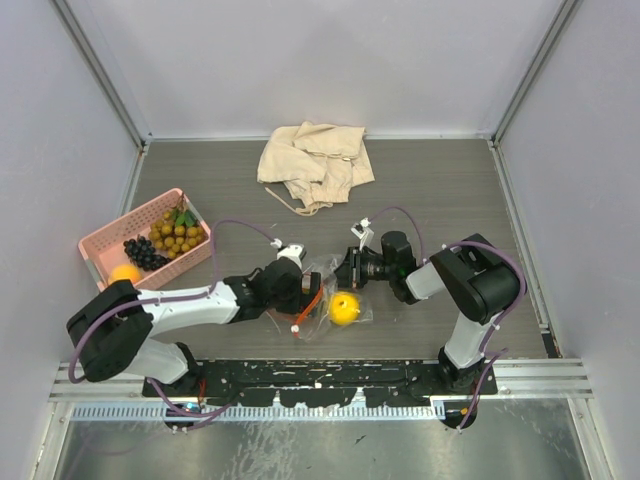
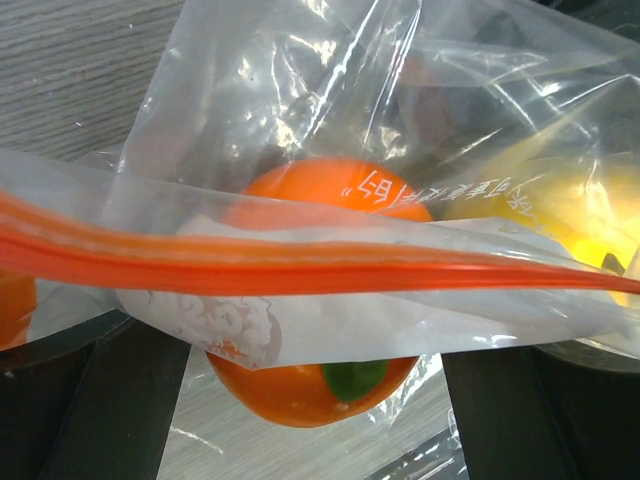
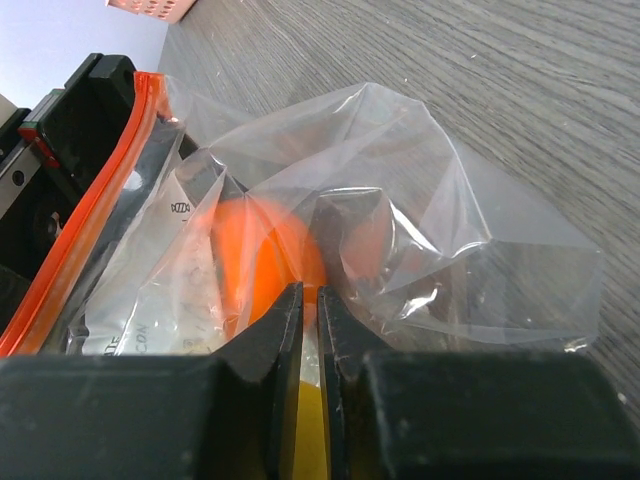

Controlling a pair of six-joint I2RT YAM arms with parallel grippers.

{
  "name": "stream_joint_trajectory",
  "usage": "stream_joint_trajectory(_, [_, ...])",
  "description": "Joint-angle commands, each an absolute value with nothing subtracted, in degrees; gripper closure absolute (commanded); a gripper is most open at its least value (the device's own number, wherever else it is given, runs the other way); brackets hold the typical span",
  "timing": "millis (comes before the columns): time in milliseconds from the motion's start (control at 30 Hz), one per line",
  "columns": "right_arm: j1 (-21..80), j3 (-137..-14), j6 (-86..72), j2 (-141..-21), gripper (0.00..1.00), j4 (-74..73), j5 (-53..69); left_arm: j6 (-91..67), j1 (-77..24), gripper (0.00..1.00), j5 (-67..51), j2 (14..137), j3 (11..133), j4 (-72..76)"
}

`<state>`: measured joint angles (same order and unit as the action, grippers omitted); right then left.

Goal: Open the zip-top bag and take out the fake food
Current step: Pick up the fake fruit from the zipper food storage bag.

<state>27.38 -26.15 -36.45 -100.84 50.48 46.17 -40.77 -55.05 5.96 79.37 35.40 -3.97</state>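
Note:
The zip-top bag (image 1: 322, 290) lies between the two arms, its orange-red zip strip (image 1: 309, 306) toward the left arm. Inside it are an orange round fruit (image 2: 300, 385) and a yellow lemon (image 1: 344, 308). My left gripper (image 1: 306, 294) is open at the bag's mouth. In the left wrist view its dark fingers (image 2: 95, 400) stand wide on either side of the orange fruit, and the zip strip (image 2: 300, 262) drapes across them. My right gripper (image 3: 308, 300) is shut on a fold of the bag's clear film (image 3: 450, 230), with the orange fruit (image 3: 255, 260) just beyond its tips.
At the left a pink mesh basket (image 1: 100, 248) holds a tan berry cluster (image 1: 178, 235), dark grapes (image 1: 143, 252) and an orange fruit (image 1: 125, 273). A crumpled beige cloth (image 1: 315, 160) lies at the back centre. Grey walls enclose the table.

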Motion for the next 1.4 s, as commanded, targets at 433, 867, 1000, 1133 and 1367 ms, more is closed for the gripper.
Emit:
stream_joint_trajectory(433, [24.0,-22.5,-41.5,-97.3,0.79,63.6,48.4,-41.1,-55.3,0.54,11.1,73.4,35.4,-5.4])
stream_joint_trajectory(867, [19.3,-15.5,-58.5,-97.6,0.71,97.1,53.2,-43.0,-55.3,0.59,11.4,64.7,30.8,-5.3])
stream_joint_trajectory(1000, [19.6,-14.5,-57.9,-93.5,0.6,97.1,53.3,-43.2,-55.4,0.59,11.6,62.4,30.1,-6.8])
stream_joint_trajectory(1133, [21.2,-15.1,-52.8,-87.1,0.48,85.4,52.6,-43.1,-55.4,0.6,11.9,60.4,30.3,-9.3])
stream_joint_trajectory(1367, [31.0,-22.9,-25.0,-66.7,0.26,32.5,34.0,-43.3,-55.3,0.6,11.7,58.7,30.4,-11.2])
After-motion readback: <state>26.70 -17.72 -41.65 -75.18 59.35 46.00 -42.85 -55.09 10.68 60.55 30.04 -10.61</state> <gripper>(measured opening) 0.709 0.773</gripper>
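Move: The persimmon lies in the bag between the left hand's wide-open fingers, about 1 cm ahead, 1 cm right and 1 cm below their midpoint. The yellow fruit, also in the bag, is some 10 cm right and 4 cm back from the left hand, about 2 cm lower. The orange zip strip crosses above the persimmon, its middle 3 cm back and 1 cm right of the left hand. From the right hand, the persimmon is roughly 8 cm left, 4 cm back and 2 cm below. Barely shifting at first, the left fingers close around the persimmon, pinching it, then carry it up about 4 cm and 3 cm left with a slight draw back, between the zip strips. The right hand backs off rightwards, then climbs some 12 cm off the bag, tilting about 20 degrees and opening wide as it goes. ##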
